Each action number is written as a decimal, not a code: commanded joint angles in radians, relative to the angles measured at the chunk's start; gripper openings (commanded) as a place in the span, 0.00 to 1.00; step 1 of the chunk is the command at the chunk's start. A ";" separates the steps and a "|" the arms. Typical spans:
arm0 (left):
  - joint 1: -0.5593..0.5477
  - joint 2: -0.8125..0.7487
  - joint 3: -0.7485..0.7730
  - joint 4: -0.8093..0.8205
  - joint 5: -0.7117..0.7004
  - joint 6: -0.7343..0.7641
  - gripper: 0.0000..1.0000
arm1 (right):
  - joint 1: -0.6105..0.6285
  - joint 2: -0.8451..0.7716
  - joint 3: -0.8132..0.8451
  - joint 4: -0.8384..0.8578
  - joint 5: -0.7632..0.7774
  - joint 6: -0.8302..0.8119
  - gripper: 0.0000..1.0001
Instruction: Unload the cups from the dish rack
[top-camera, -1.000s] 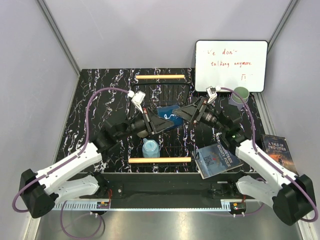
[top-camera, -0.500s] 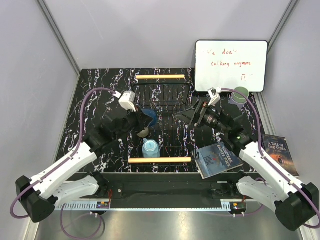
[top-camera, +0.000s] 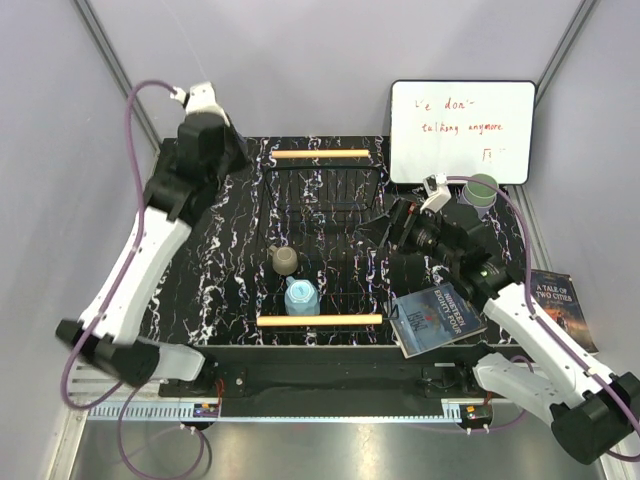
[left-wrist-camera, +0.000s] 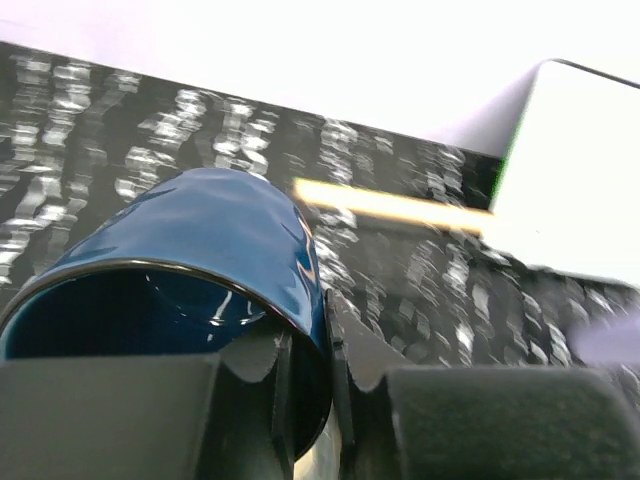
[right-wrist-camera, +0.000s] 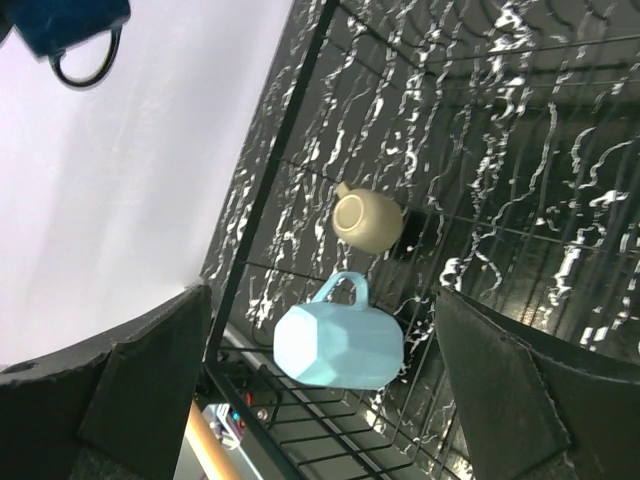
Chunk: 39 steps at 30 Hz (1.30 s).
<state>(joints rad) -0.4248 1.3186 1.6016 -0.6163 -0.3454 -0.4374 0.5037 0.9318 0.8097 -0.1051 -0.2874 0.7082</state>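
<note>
My left gripper (left-wrist-camera: 310, 372) is shut on the rim of the dark navy blue mug (left-wrist-camera: 210, 240), one finger inside and one outside. That arm is raised over the table's back left corner (top-camera: 218, 155). A beige handled mug (top-camera: 285, 260) and a light blue mug (top-camera: 300, 297) lie in the black wire dish rack (top-camera: 345, 195). In the right wrist view my right gripper (right-wrist-camera: 322, 296) stands wide open above the light blue mug (right-wrist-camera: 340, 345), with the beige mug (right-wrist-camera: 367, 220) beyond it. Right of the rack stands a pale green tumbler (top-camera: 482, 188).
The rack has wooden bar handles at the back (top-camera: 320, 154) and front (top-camera: 320, 320). A whiteboard (top-camera: 462, 130) leans at the back right. One book (top-camera: 435, 318) lies by the rack's front right corner, another (top-camera: 553, 300) at the table's right edge.
The left arm has drawn the navy mug away from the right gripper above the rack and swung it up to the back left. The right gripper stayed wide open.
</note>
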 joint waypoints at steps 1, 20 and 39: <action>0.118 0.236 0.252 -0.175 -0.034 0.014 0.00 | 0.006 0.025 0.092 -0.062 0.080 -0.036 1.00; 0.403 0.952 0.773 -0.287 0.147 -0.060 0.00 | 0.004 0.232 0.236 -0.162 0.099 -0.090 1.00; 0.413 1.131 0.752 -0.275 0.195 -0.078 0.00 | 0.006 0.377 0.290 -0.160 0.091 -0.099 1.00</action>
<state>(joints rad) -0.0185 2.4523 2.3222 -0.9333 -0.1600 -0.5224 0.5037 1.3006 1.0435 -0.2863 -0.2005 0.6220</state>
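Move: The left hand, already holding the blue mug by its rim, is bound for bare counter left of the rack: some 19 cm ahead, 12 cm left and 37 cm below. The far wooden bar's middle lies about 31 cm ahead, 15 cm right; the small beige cup about 7 cm back, 7 cm right. From the open right hand, the beige cup lies roughly 5 cm ahead, 21 cm left, 22 cm below, and the light-blue cup 4 cm back, 17 cm left. Down some 30 cm, forward about 19 and a little left, the left hand swings the blue mug clear of the rack to the far-left counter, keeping its pinch; its wrist tips some 40 degrees downward and turns slightly counter-clockwise, and the descent slows at the end. The right hand, fingers still wide open, eases forward, then sinks over the rack towards the beige cup, tilting with its left side dropping. ##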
